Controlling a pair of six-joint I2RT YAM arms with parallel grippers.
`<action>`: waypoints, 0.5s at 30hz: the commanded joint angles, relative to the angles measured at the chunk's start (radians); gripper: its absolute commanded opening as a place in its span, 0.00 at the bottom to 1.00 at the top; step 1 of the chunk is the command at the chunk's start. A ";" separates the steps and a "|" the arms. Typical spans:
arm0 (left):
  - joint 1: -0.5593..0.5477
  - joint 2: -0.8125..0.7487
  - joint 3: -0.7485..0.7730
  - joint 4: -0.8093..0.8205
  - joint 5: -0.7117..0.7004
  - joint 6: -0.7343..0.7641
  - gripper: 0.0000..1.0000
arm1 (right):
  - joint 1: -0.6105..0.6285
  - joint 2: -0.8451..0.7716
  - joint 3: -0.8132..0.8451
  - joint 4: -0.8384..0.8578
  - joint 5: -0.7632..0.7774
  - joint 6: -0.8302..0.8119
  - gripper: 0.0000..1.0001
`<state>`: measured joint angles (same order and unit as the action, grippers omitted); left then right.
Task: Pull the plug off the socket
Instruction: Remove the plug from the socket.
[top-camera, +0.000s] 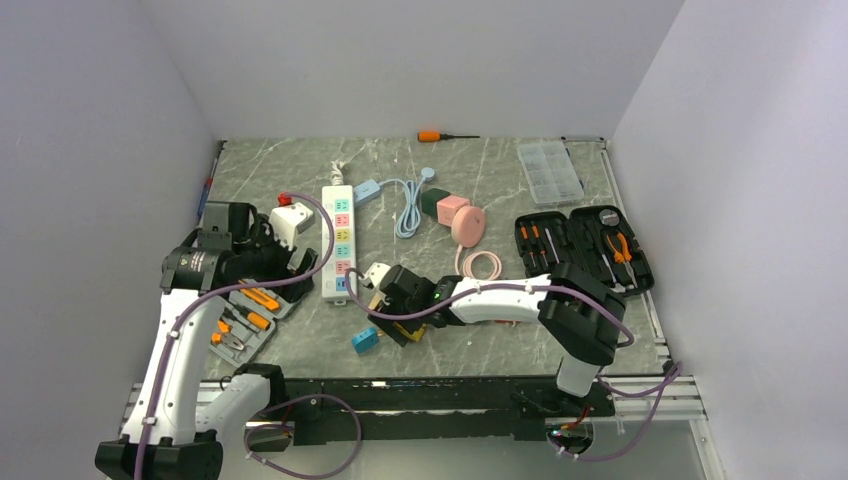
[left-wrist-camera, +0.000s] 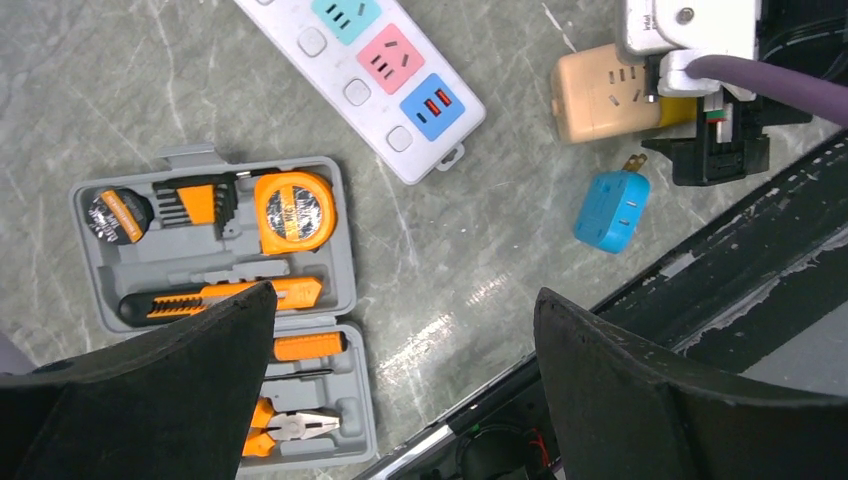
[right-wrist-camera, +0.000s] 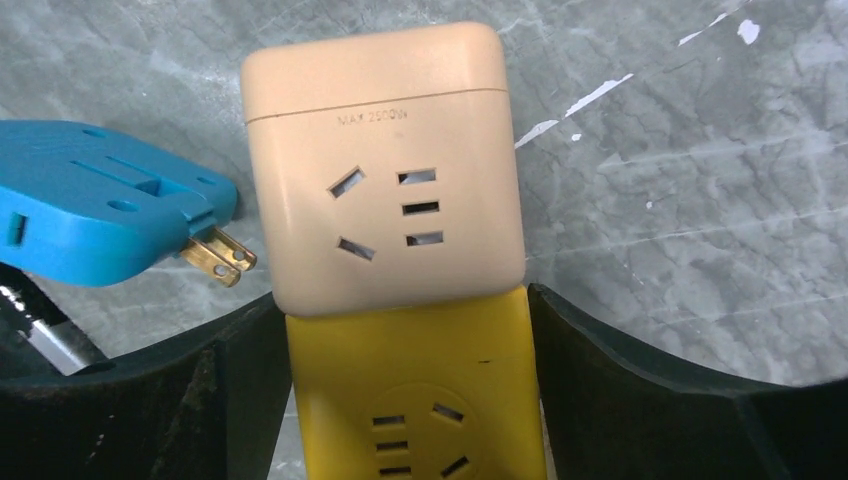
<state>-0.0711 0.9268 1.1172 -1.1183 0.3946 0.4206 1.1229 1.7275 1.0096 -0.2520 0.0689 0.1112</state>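
The socket (top-camera: 339, 243), a long white strip with pastel outlets, lies left of centre; the left wrist view shows its near end (left-wrist-camera: 370, 70) with bare outlets. To its right a yellow adapter block (right-wrist-camera: 415, 390) lies flat with a beige cube adapter (right-wrist-camera: 385, 170) plugged onto its far end. My right gripper (right-wrist-camera: 405, 330) (top-camera: 395, 300) straddles the yellow block, a finger on each side, not yet gripping. The beige cube (left-wrist-camera: 600, 92) also shows in the left wrist view. My left gripper (left-wrist-camera: 405, 295) (top-camera: 300, 268) hangs wide open and holds nothing, left of the strip.
A blue two-pin adapter (top-camera: 365, 339) (right-wrist-camera: 100, 200) lies loose beside the beige cube. An open grey tool case (left-wrist-camera: 215, 260) sits under my left gripper. A black tool kit (top-camera: 585, 250), a clear organiser box (top-camera: 550, 170) and pink items (top-camera: 467, 225) lie on the right. The table's front rail (left-wrist-camera: 700, 260) is close.
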 joint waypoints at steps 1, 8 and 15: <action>0.005 -0.028 0.039 0.038 -0.065 -0.030 1.00 | 0.005 0.008 -0.046 0.075 0.015 0.002 0.79; 0.005 -0.045 0.049 0.043 -0.036 -0.012 0.99 | 0.005 -0.027 -0.088 0.102 0.023 0.009 0.49; 0.005 -0.119 0.032 0.048 0.073 0.114 0.99 | 0.004 -0.124 -0.028 0.055 0.125 0.002 0.00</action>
<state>-0.0711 0.8761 1.1347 -1.0962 0.3729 0.4400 1.1252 1.7058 0.9367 -0.1837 0.1059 0.1223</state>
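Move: The yellow plug sits right between my right fingertips, its middle about 1 cm back of and 1 cm below my hand. The peach socket it is stuck into is some 4 cm ahead and 5 cm to my right hand's left, and the blue plug lies 8 cm left and 4 cm back. From my raised left hand the yellow plug is roughly 19 cm to the right, 4 cm back and 18 cm down. I close my right fingers on the sides of the yellow plug while sinking about 1.5 cm around it, until they stop on its body, partly open. Still gripping, I begin to ease back up and to the right, less than a centimetre. My left hand, open and empty, rises about 2 cm, its fingers tipping slightly upward. ##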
